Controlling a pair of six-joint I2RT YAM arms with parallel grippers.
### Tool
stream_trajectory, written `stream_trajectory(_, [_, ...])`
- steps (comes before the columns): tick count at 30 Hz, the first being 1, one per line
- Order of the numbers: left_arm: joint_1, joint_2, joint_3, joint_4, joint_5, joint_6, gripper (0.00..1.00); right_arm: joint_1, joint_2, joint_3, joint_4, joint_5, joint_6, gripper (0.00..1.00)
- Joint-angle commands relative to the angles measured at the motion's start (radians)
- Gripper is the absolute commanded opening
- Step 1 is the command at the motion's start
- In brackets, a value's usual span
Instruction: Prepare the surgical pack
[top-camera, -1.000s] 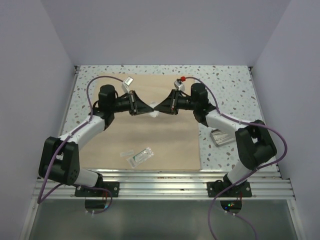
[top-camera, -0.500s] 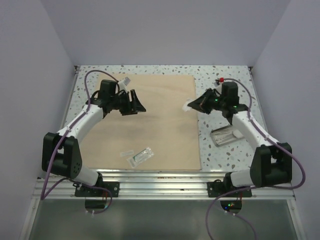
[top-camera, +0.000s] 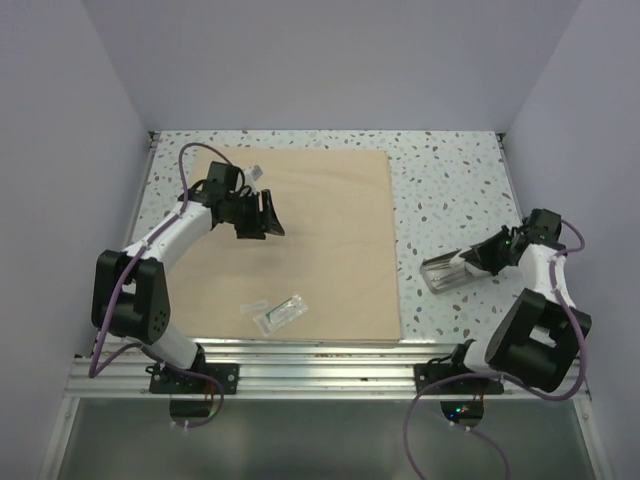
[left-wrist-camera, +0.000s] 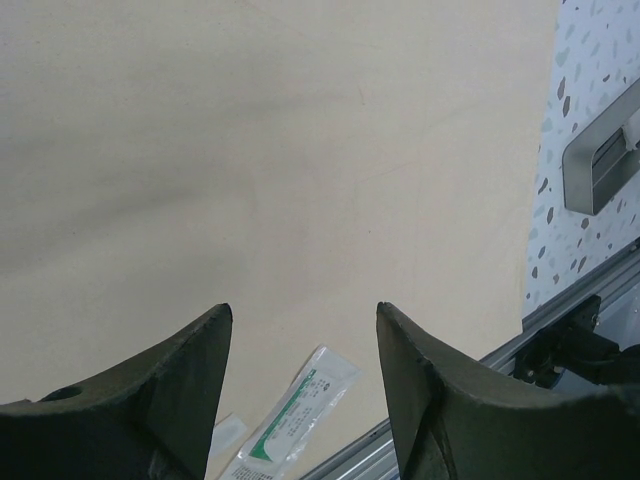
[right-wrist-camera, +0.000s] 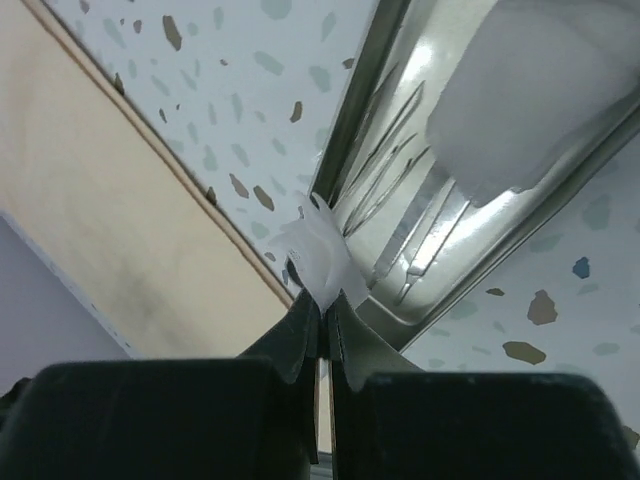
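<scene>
A big tan wooden board lies flat in the middle of the table, and it fills the left wrist view (left-wrist-camera: 280, 150). My left gripper (top-camera: 267, 216) hovers over its left part, open, with nothing between the fingers (left-wrist-camera: 305, 320). My right gripper (top-camera: 474, 260) is at the right, off the board, by the small metal tray (top-camera: 436, 280). It is shut on a small white translucent scrap (right-wrist-camera: 320, 250) held just above the tray's rim (right-wrist-camera: 358, 105).
A clear pouch with green print (top-camera: 282, 312) and a small white strip (top-camera: 254, 304) lie on the board's near edge; the pouch shows below my left jaws (left-wrist-camera: 295, 420). The tray holds metal instruments and white gauze (right-wrist-camera: 540, 90). An aluminium rail (top-camera: 320, 352) runs along the front.
Both grippers met over the board's middle a second ago. The left one has opened and drawn back left. The right arm has swung right to the tray with the white scrap.
</scene>
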Motion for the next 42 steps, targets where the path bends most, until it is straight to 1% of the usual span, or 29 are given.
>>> stream_trajectory(1, [0.002, -0.004, 0.035, -0.007, 0.014, 0.035, 0.63, -0.067, 0.063, 0.015, 0.038, -0.086, -0.069, 0.00])
stream_trajectory(6, [0.005, -0.003, 0.021, 0.013, 0.024, 0.035, 0.63, -0.113, 0.146, 0.075, 0.035, -0.109, -0.101, 0.00])
stream_trajectory(8, [0.009, -0.001, 0.018, 0.018, 0.027, 0.035, 0.63, -0.114, 0.170, 0.073, 0.073, -0.152, -0.089, 0.00])
stream_trajectory(11, [0.021, -0.001, 0.015, 0.019, 0.033, 0.033, 0.63, -0.114, 0.207, 0.066, 0.122, -0.175, -0.063, 0.00])
stream_trajectory(20, [0.030, 0.035, 0.019, 0.028, 0.059, 0.027, 0.63, -0.115, 0.299, 0.093, 0.197, -0.161, -0.043, 0.00])
stream_trajectory(25, [0.033, 0.057, 0.030, 0.030, 0.068, 0.026, 0.63, -0.129, 0.322, 0.136, 0.170, -0.123, -0.055, 0.00])
stream_trajectory(29, [0.036, 0.072, 0.033, 0.033, 0.076, 0.024, 0.63, -0.144, 0.328, 0.162, 0.127, -0.080, -0.095, 0.00])
stream_trajectory(32, [0.036, 0.083, 0.039, 0.034, 0.080, 0.023, 0.63, -0.147, 0.344, 0.162, 0.102, -0.080, -0.112, 0.00])
stream_trajectory(42, [0.038, 0.103, 0.044, 0.035, 0.096, 0.024, 0.62, -0.149, 0.353, 0.130, 0.099, -0.070, -0.129, 0.00])
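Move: The right hand holds a gauze above the left part of the tray. The gauze already in the tray, where it is headed, lies about 7 cm to the right, 3 cm farther out and some 8 cm below. The steel instruments lie in the tray roughly 2 cm right of the hand and 1 cm ahead, also 8 cm below. From the empty left hand, the tray's gauze is about 53 cm right, 7 cm back and 11 cm down. The right hand carries pinched gauze about 6 cm right, sinking 4 and edging forward, towards the tray's gauze. ##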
